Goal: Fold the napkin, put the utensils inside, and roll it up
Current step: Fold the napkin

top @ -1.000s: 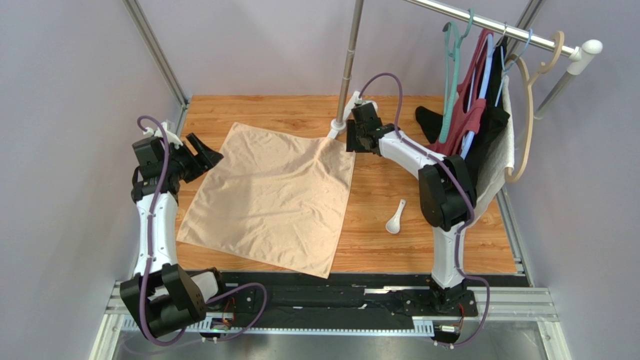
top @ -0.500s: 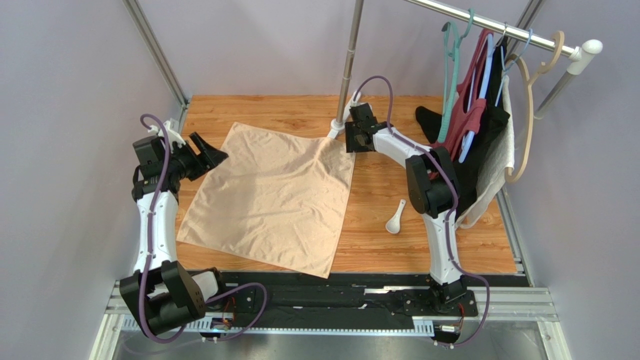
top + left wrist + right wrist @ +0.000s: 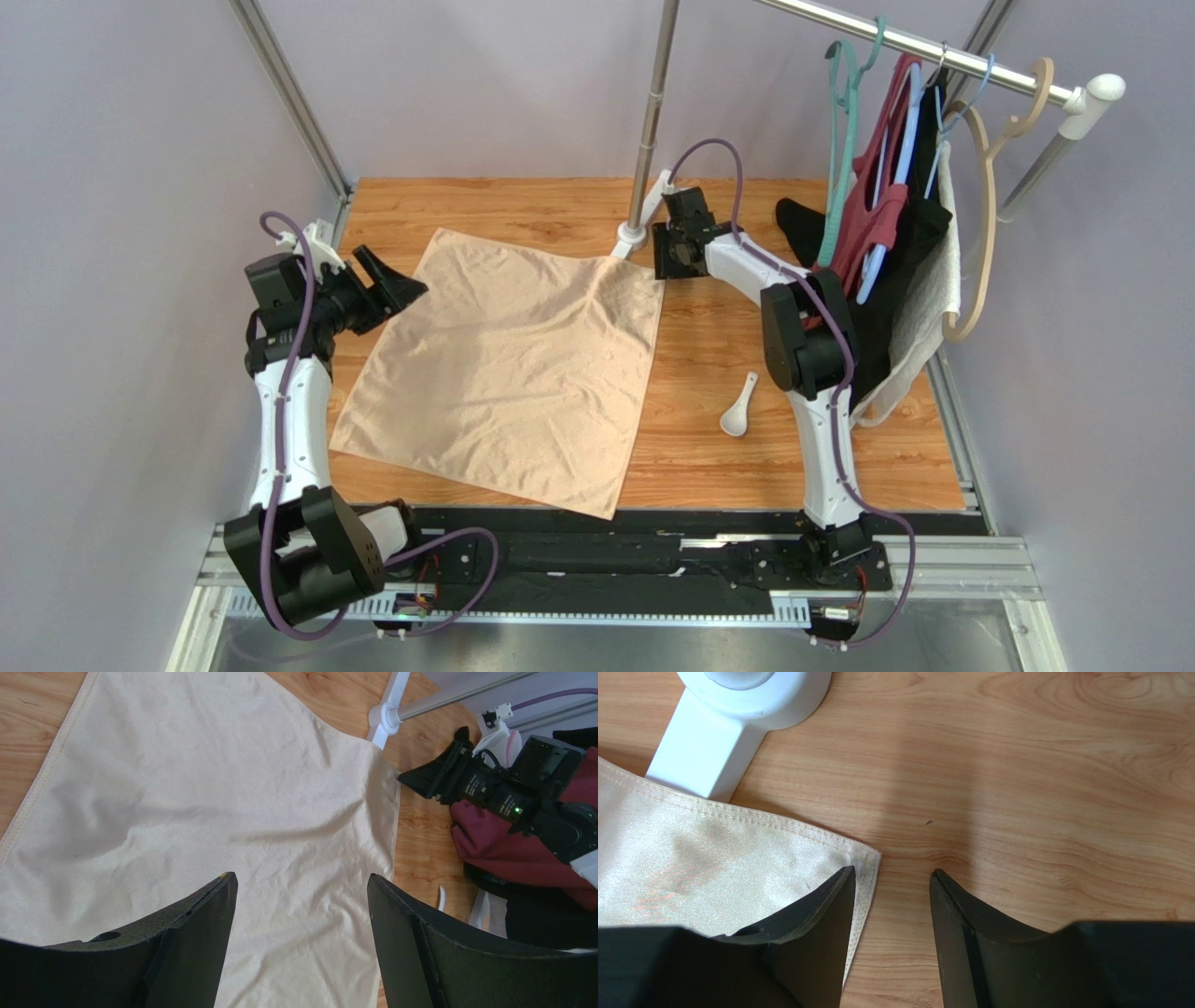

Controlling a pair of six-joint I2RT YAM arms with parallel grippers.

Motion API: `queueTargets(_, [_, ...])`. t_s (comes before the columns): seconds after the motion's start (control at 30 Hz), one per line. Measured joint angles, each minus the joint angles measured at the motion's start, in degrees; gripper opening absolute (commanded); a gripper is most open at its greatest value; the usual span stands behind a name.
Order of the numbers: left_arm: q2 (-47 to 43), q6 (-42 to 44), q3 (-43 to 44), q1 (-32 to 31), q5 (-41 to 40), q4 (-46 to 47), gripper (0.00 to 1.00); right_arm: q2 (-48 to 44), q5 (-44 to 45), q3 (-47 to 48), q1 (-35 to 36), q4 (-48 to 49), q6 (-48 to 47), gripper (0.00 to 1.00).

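The peach-tan napkin (image 3: 505, 364) lies spread flat on the wooden table, slightly wrinkled. The white spoon (image 3: 738, 409) lies on bare wood to the right of it. My left gripper (image 3: 397, 287) hovers open at the napkin's far left corner; in the left wrist view its fingertips (image 3: 223, 882) frame the cloth (image 3: 210, 798) with nothing between them. My right gripper (image 3: 673, 261) is at the napkin's far right corner. In the right wrist view it (image 3: 892, 873) is open. One finger is over the hemmed corner (image 3: 868, 859) and the other over bare wood.
A metal pole with a white foot (image 3: 627, 238) (image 3: 724, 735) stands just behind the napkin's far right corner, close to my right gripper. Garments on hangers (image 3: 898, 210) hang from a rail at the back right. Frame posts border the table's left and right sides.
My right arm's elbow has swung left and the right gripper has lowered at the napkin's corner, its fingers slightly closer together. The left arm has barely moved.
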Motion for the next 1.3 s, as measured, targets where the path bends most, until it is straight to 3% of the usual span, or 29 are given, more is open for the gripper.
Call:
queueTargets(0.73, [0.87,-0.94,-0.35,0.2,2.91,0.59,0.77,2.19,-1.42,3.13,1.03,-0.02,-2.14,0.38])
queueTargets(0.9, [0.9,-1.09,-0.37,0.26,3.13,0.61,0.77,2.71,-0.48,3.91,1.49,-0.28,-2.75,0.24])
queueTargets(1.03, [0.98,-1.14,-0.37,0.28,3.28,0.66,0.76,3.3,0.79,5.11,1.51,-1.42,-2.62,0.0])
queueTargets(1.3, [1.01,-1.53,-0.37,0.57,3.32,1.01,0.76,3.32,2.4,5.55,1.75,-1.88,-2.56,0.0])
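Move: The napkin's far right corner is almost under the right fingers, only about 1 cm ahead and 1 cm to the left of them, barely below. The white stand base stands about 9 cm ahead and 6 cm left of that hand; the spoon lies some 22 cm back and 9 cm to the right. From the waiting left hand, the same corner is roughly 20 cm ahead, 33 cm to the right and 20 cm below. The right fingers close from half open to fully shut on the napkin's far right corner, pinching its tip. Beforehand, the hand slides almost level about 2 cm left towards the corner and the stand base and creeps some 1 cm forward, drifting slightly back to the right as the fingers shut. It stays low at the table without lifting. ##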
